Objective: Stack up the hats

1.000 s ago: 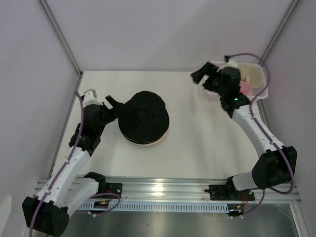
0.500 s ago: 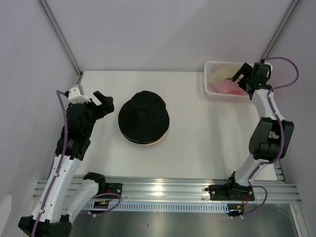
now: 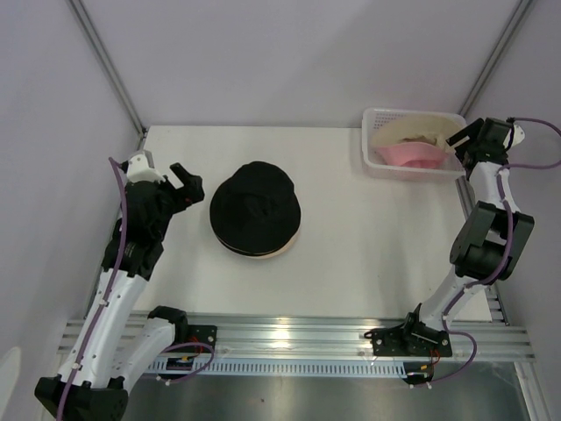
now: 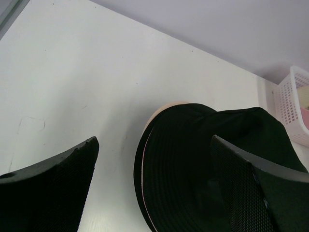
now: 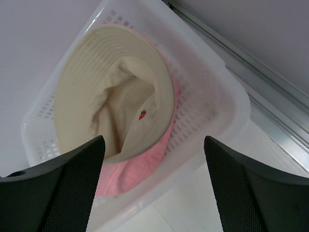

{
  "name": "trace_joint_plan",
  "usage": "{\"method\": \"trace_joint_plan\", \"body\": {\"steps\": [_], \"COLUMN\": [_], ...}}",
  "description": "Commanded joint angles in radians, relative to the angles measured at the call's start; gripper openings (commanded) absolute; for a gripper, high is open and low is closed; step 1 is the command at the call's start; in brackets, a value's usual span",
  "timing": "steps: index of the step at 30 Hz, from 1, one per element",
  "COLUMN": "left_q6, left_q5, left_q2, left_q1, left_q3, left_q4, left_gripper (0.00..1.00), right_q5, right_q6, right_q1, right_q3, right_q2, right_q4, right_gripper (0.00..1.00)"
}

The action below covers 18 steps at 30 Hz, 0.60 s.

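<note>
A black hat [image 3: 255,210] lies left of the table's middle, with a pale brim [image 3: 263,254] peeking out beneath it. In the left wrist view the black hat [image 4: 217,159] fills the lower right, its tan under-brim [image 4: 166,107] showing at the edge. My left gripper [image 3: 187,186] [image 4: 154,186] hangs open just left of that hat, holding nothing. In the white basket [image 3: 379,145] a cream hat [image 3: 412,133] [image 5: 111,106] lies upside down on a pink hat [image 3: 405,156] [image 5: 130,174]. My right gripper [image 3: 461,145] [image 5: 154,188] stands open over the basket's right end, empty.
The basket wall [image 5: 212,96] sits at the back right corner, close to the metal frame rail [image 5: 270,82]. Frame posts [image 3: 105,61] rise at the back left and back right. The arm bases stand on the rail [image 3: 280,338] at the near edge.
My left gripper drew back leftward off the black hat. My right arm swung from the basket's left side to its right end, uncovering the cream and pink hats, and its jaws narrowed slightly.
</note>
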Motion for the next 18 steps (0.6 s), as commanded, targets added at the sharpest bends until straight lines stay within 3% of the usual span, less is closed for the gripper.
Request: {"method": "trace_joint_plan", "body": {"steps": [1, 5, 9, 10, 11, 12, 13, 18], "left_q6": [0.017, 0.022, 0.039, 0.045, 0.048, 0.050, 0.053, 0.054], "left_q5": [-0.020, -0.035, -0.045, -0.046, -0.046, -0.046, -0.046, 0.010], "left_q2": [0.005, -0.012, -0.019, -0.019, -0.019, -0.018, -0.018, -0.006], "left_q1": [0.010, 0.016, 0.023, 0.024, 0.026, 0.027, 0.027, 0.030], "left_q3": [-0.001, 0.000, 0.014, 0.025, 0.029, 0.043, 0.043, 0.051], "left_q4": [0.015, 0.014, 0.012, 0.005, 0.001, 0.000, -0.003, 0.011], "left_gripper": [0.99, 1.00, 0.99, 1.00, 0.99, 0.99, 1.00, 0.99], "right_q5": [-0.001, -0.006, -0.038, -0.044, -0.050, -0.077, -0.081, -0.078], "right_q6": [0.038, 0.045, 0.041, 0.039, 0.030, 0.024, 0.012, -0.206], "right_q1": [-0.024, -0.024, -0.023, -0.023, -0.021, -0.015, -0.009, 0.072], "right_q3": [0.065, 0.133, 0.233, 0.243, 0.249, 0.258, 0.261, 0.281], "right_q2": [0.073, 0.179, 0.270, 0.277, 0.281, 0.279, 0.273, 0.184], "right_q4": [0.081, 0.089, 0.053, 0.067, 0.072, 0.078, 0.085, 0.118], "right_gripper": [0.85, 0.80, 0.64, 0.46, 0.34, 0.13, 0.04, 0.00]}}
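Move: The cream hat's middle lies about 8 cm ahead of the open right hand, 9 cm to its left and 8 cm below; its nearest brim edge stands just ahead. The pink hat shows under it, roughly 4 cm ahead and 10 cm left, 10 cm down. The white basket holding both is centred some 5 cm ahead and 8 cm left, 11 cm down. From the left hand the cream hat is about 25 cm ahead, 58 cm to the right and 17 cm lower. Forward and down into the basket's right side, drifting slightly right, the right hand reaches the near right brim of the cream hat, about 5 cm forward and 5 cm down. The wide-open fingers shut fully and pinch the brim edge, and the hand then starts edging up and left, still creeping forward. ##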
